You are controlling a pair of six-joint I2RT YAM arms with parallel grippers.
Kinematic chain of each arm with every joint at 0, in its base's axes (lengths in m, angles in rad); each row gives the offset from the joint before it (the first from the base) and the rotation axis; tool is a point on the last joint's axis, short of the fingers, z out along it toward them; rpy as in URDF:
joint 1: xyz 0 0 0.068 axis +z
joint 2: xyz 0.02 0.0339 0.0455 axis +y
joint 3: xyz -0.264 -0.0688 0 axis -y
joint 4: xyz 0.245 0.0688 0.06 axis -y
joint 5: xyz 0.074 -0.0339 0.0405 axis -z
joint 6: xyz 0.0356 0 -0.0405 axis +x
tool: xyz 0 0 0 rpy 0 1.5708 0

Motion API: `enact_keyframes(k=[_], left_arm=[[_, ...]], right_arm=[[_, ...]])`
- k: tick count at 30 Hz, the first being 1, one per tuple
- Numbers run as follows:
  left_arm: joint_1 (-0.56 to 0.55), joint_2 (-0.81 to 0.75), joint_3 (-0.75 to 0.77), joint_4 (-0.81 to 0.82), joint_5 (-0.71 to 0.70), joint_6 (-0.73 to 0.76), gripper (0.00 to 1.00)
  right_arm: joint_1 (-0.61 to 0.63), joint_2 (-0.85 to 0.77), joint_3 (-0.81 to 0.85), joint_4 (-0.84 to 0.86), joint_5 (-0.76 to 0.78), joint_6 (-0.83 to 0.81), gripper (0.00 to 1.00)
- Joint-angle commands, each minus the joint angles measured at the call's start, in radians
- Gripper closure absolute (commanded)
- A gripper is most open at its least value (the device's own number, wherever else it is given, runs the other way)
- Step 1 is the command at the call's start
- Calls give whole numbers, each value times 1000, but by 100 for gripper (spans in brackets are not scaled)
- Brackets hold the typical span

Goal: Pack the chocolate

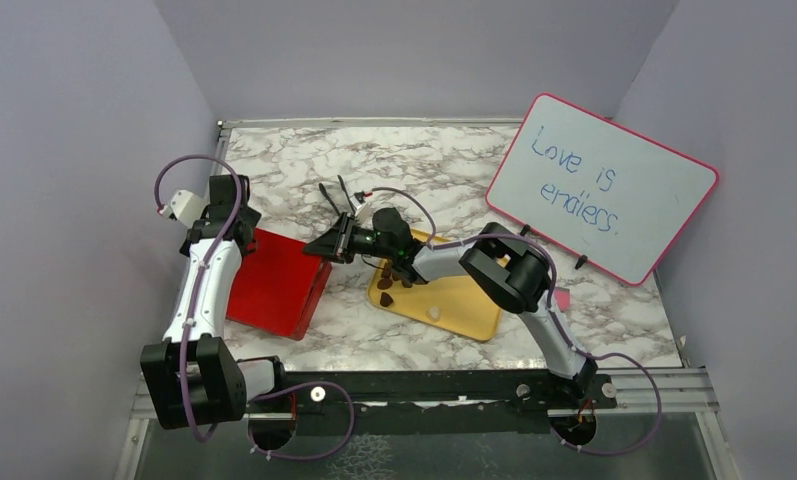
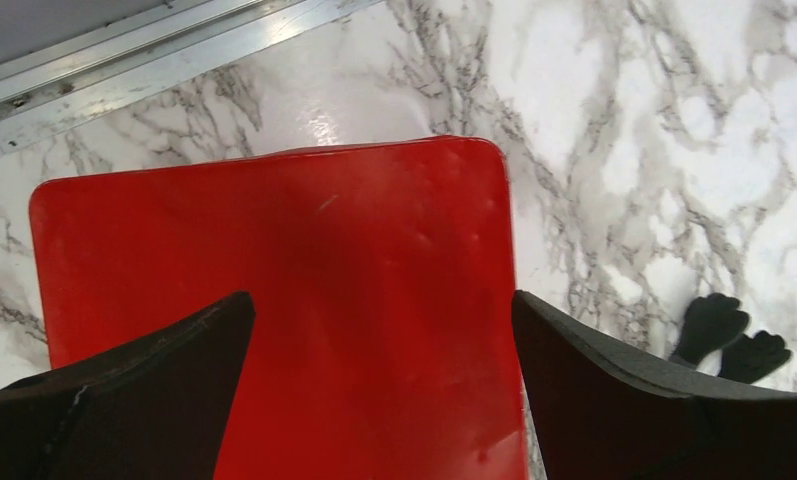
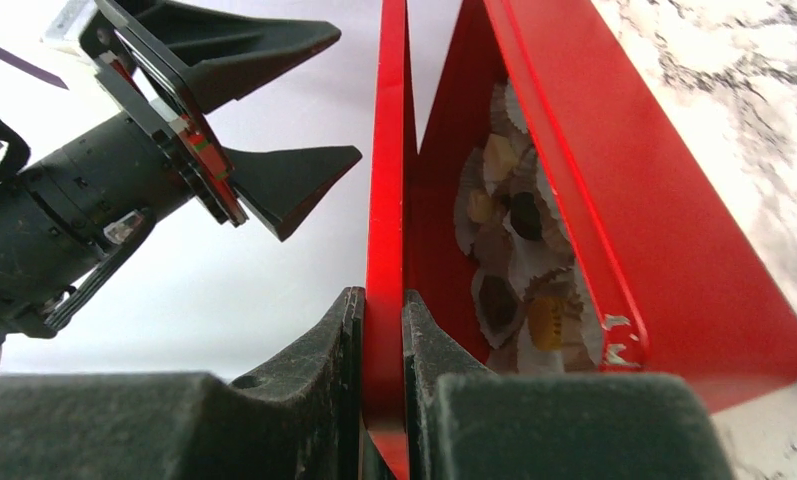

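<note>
A red box (image 1: pixel 274 285) lies at the left of the table. My right gripper (image 1: pixel 326 245) reaches across to its right edge and is shut on the thin edge of the red lid (image 3: pixel 386 200), which stands a little apart from the rest of the box. Through that gap the right wrist view shows chocolate (image 3: pixel 499 300) in white paper cups inside. More chocolate (image 1: pixel 386 285) lies on the yellow tray (image 1: pixel 464 305). My left gripper (image 2: pixel 381 300) hangs open over the lid (image 2: pixel 274 250), its fingers apart and touching nothing; the right wrist view shows this gripper (image 3: pixel 346 95) too.
A pink-framed whiteboard (image 1: pixel 599 185) with writing leans at the back right. A small black stand (image 1: pixel 336 200) holds the whiteboard. An aluminium rail (image 2: pixel 154 45) borders the marble table. Purple walls close in on three sides.
</note>
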Motion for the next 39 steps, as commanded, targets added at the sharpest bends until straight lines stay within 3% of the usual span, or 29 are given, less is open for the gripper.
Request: enact_keyframes(k=[1,14,28,39], left_arm=[[33,-17,-41,-17,0,-30,1],[52,30,-65,-8,6,-9,1],[52,108,-130,29,10,16,1],[53,105,-88,33,62,61,1]], right_arm=[[-2,11,-36,71,57,8,99],[-12,30,-60,74,82,-10,99],[-22,8,-12,-57,109,-140,83],[-48,42,38,-142,110,-207,83]])
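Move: The right hand already pinches the raised far right corner of the red lid; the box of chocolates beneath has its middle about 9 cm to this hand's left, 7 cm back and 9 cm down. The tongs lie roughly 9 cm ahead and 3 cm right, and the yellow tray some 24 cm right and 8 cm back, both about 12 cm lower. From the open left hand, the lid's middle is about 6 cm back, 6 cm right and 6 cm below. Keeping its pinch on the lid's far right corner, the right hand lowers it some 3 cm onto the box, then eases about 2 cm forward as its fingertips dip slightly to the left. The left hand, fingers wide open, sinks about 6 cm to the lid's top near its left side, tilting some 10 degrees steeper, and its fingertips come down on the lid. ##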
